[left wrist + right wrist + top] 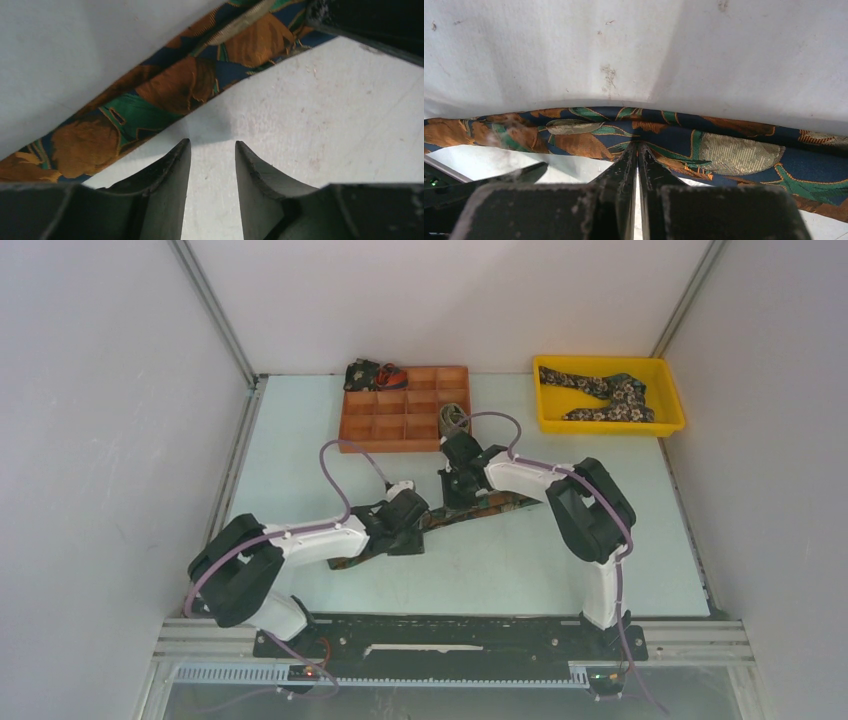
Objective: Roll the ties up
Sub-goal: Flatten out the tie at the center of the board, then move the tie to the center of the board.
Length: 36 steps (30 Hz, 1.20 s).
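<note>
A long tie (505, 504) with rust, green and navy leaves lies stretched slantwise on the table between both arms. My right gripper (458, 495) stands over its middle. In the right wrist view its jaws (638, 146) are shut, pinching the tie's (724, 150) near edge, where the fabric gathers at the tips. My left gripper (410, 530) hovers beside the tie further left. In the left wrist view it (212, 145) is open with only bare table between the fingers, and the tie (150, 100) runs just beyond the fingertips. A rolled tie (453, 418) sits in the orange tray.
The orange compartment tray (385, 428) stands at the back centre, with a dark bundled tie (372, 374) at its far left corner. A yellow bin (672, 390) at the back right holds a dark floral tie (605, 392). Purple cables loop over both arms.
</note>
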Motion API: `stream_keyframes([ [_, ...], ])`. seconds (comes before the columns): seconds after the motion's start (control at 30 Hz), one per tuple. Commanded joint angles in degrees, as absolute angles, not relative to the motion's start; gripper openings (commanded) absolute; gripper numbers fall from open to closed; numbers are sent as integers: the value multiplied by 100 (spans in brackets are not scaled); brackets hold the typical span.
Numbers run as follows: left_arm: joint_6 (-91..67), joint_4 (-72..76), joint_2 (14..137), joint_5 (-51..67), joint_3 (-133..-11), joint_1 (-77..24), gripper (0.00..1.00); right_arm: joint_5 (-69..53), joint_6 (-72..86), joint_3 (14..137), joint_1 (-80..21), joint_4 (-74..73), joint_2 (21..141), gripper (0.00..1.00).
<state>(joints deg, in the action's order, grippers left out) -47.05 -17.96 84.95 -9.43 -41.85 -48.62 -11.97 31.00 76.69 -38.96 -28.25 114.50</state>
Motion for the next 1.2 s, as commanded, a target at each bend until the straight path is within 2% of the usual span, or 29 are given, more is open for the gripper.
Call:
stream_keyframes([
  [0.0, -4687, -2456, 8773, -1944, -4311, -4861, 44, -1207, 3047, 7448, -3860, -2768, 11232, 6],
  [0.53, -4215, -3499, 8734, -2879, -4926, -4815, 44, -791, 3329, 7106, -4188, -3145, 9927, 6],
  [0.7, -4458, -3562, 7783, -2783, -4565, -4931, 46, -222, 3296, 6992, -4031, -3278, 9413, 7],
  [0.83, -4551, -3762, 6601, -2795, -4230, -4937, 52, -79, 3237, 6724, -3572, -3266, 8998, 9],
  [0.97, -4517, -4100, 5527, -3139, -4061, -4929, 65, 0, 3190, 6468, -2884, -3313, 8700, 16],
  [1.0, -4474, -4136, 5285, -3210, -3997, -4918, 66, 0, 3209, 6420, -2671, -3330, 8635, 21],
  [1.07, -4315, -4149, 4882, -3282, -3922, -4871, 67, 0, 3303, 6295, -2249, -3360, 8530, 37],
  [1.17, -4090, -4140, 4367, -3334, -3783, -4811, 67, -78, 3421, 6035, -1549, -3235, 8400, 46],
])
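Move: Right under the right hand's shut fingertips lies the middle stretch of the tie, its centre about 1 cm ahead and 1 cm down; the tray's middle is some 23 cm ahead and 13 cm to the left of that hand, the rolled tie in the tray 21 cm ahead and 2 cm left. From the left hand, the nearest stretch of the tie is about 3 cm straight ahead and 1 cm down, and the tie's left end 4 cm back, 18 cm left. Drawing back about 3 cm with shut fingertips still on the tie, the right hand then comes off, rises some 9 cm and swings 14 cm right above the tie, turning clockwise and parting its fingers. The left hand sweeps low about 6 cm left beside the tie's near edge, left side tilting up 20 degrees, then lifts 11 cm, still going left towards the tie's left end, levelling out and opening wider. ##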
